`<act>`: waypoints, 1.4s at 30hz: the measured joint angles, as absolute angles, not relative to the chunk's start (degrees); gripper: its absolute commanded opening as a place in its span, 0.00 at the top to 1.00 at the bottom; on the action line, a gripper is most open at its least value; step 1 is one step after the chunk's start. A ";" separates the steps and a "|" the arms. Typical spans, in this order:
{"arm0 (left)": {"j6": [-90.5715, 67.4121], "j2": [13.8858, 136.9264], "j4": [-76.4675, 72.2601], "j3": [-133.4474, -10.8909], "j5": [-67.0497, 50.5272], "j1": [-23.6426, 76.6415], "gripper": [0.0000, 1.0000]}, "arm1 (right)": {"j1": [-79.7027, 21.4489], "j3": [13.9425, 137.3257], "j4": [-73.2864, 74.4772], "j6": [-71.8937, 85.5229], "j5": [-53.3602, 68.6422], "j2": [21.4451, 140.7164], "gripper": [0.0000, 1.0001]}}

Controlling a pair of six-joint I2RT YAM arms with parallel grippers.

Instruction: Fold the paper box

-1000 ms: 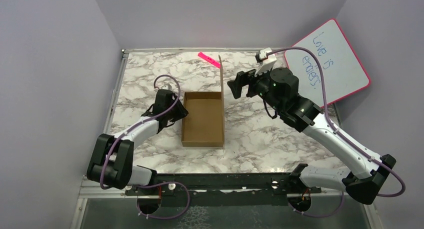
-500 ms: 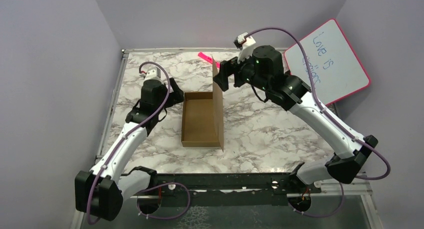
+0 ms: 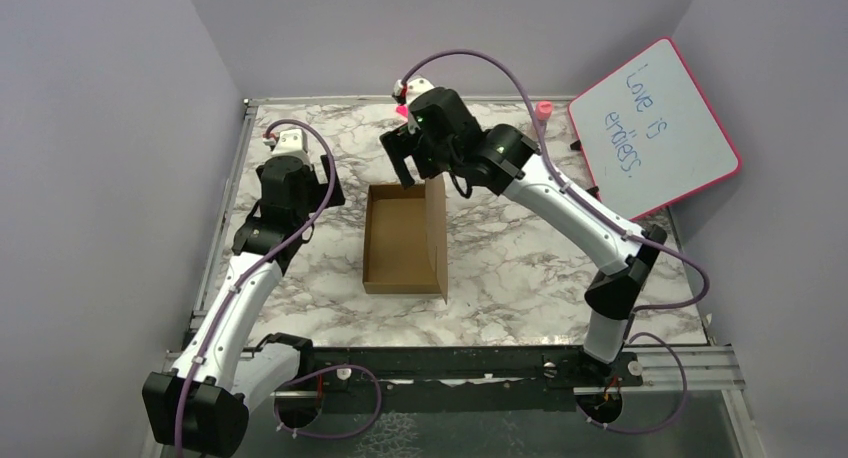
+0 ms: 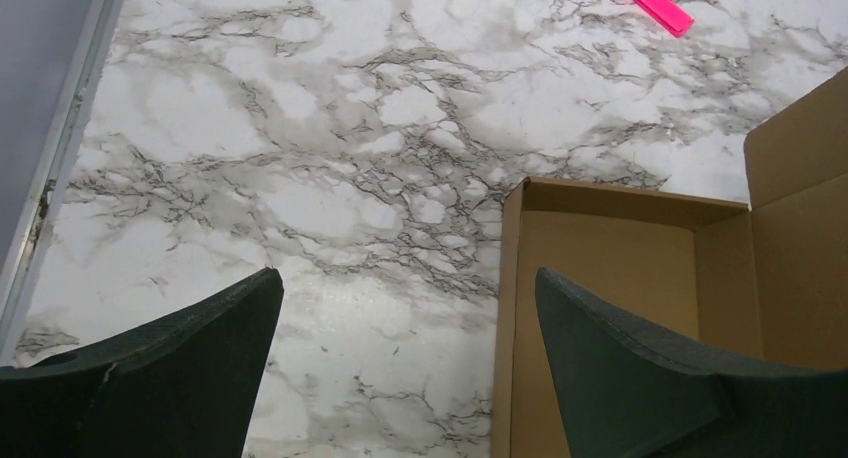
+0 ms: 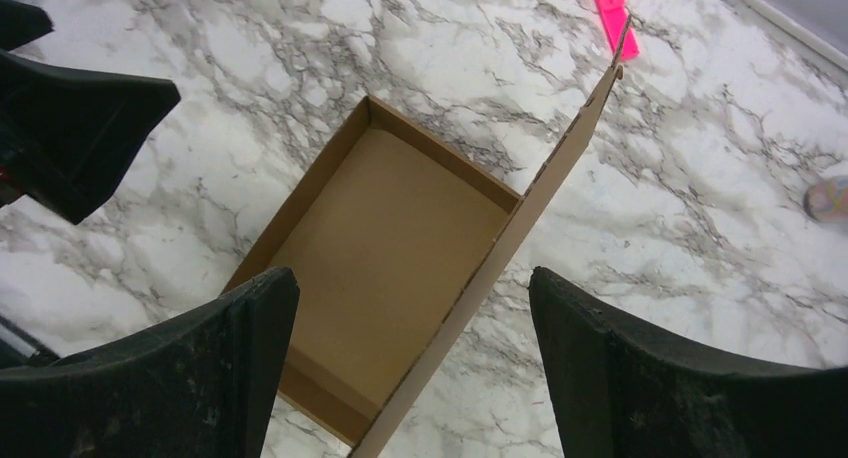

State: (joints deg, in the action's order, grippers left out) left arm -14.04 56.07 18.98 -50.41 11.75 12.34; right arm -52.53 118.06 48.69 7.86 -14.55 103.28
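Note:
The paper box (image 3: 402,240) is a shallow brown cardboard tray in the middle of the marble table, with its tall lid flap (image 3: 437,228) standing upright along its right side. My right gripper (image 3: 408,170) hovers open above the box's far end; in the right wrist view the box (image 5: 385,248) and the flap's edge (image 5: 560,168) lie below the open right gripper (image 5: 410,278), untouched. My left gripper (image 3: 322,193) is raised to the left of the box's far corner. It is open (image 4: 405,278) over bare marble, with the box's left wall (image 4: 510,308) near its right finger (image 4: 640,368).
A pink strip (image 4: 652,2) lies on the table beyond the box. A pink-framed whiteboard (image 3: 655,128) leans at the back right, with a small pink-capped object (image 3: 544,108) near it. Walls close in the table on the left, back and right.
My left gripper let go of the box's left wall, opened and rose back to the left. My right arm swung left from beside the flap to above the box's far end.

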 measured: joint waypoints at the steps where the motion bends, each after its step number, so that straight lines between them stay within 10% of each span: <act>1: -13.63 56.01 19.49 -50.30 12.14 12.27 0.03 | -53.41 119.26 49.87 7.66 -16.45 104.40 0.16; 6: -12.43 55.35 20.16 -50.11 13.02 12.38 0.03 | -56.49 124.51 55.72 6.92 -26.33 108.71 0.29; 17: -12.16 54.57 20.75 -50.04 13.15 12.38 0.03 | -57.56 124.55 57.14 2.90 -35.07 110.08 0.96; 27: -12.16 54.54 20.80 -49.91 13.15 12.38 0.03 | -57.23 116.51 49.47 -10.94 -33.39 107.50 0.98; 42: -10.96 54.22 20.93 -49.67 13.08 12.38 0.03 | -46.76 111.94 42.28 -35.81 3.16 102.83 0.98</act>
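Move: The upper edge of the box's standing lid, near its far end, runs between my open right fingers, about 1 cm ahead, 2 cm to the right and 3 cm below. From this hand the tray's middle is roughly 6 cm back, 3 cm left and 29 cm down, and the pink marker about 18 cm straight ahead on the table. From my left hand that lid edge is some 21 cm right, 1 cm ahead and 6 cm higher. With my right hand I ease about 2 cm right and 2 cm down onto the lid's upper edge while the fingers shut and pinch it. Keeping that pinch, I swing the wrist some 40 degrees counter-clockwise and drift a couple of centimetres forward, steering the lid round towards the far side. ##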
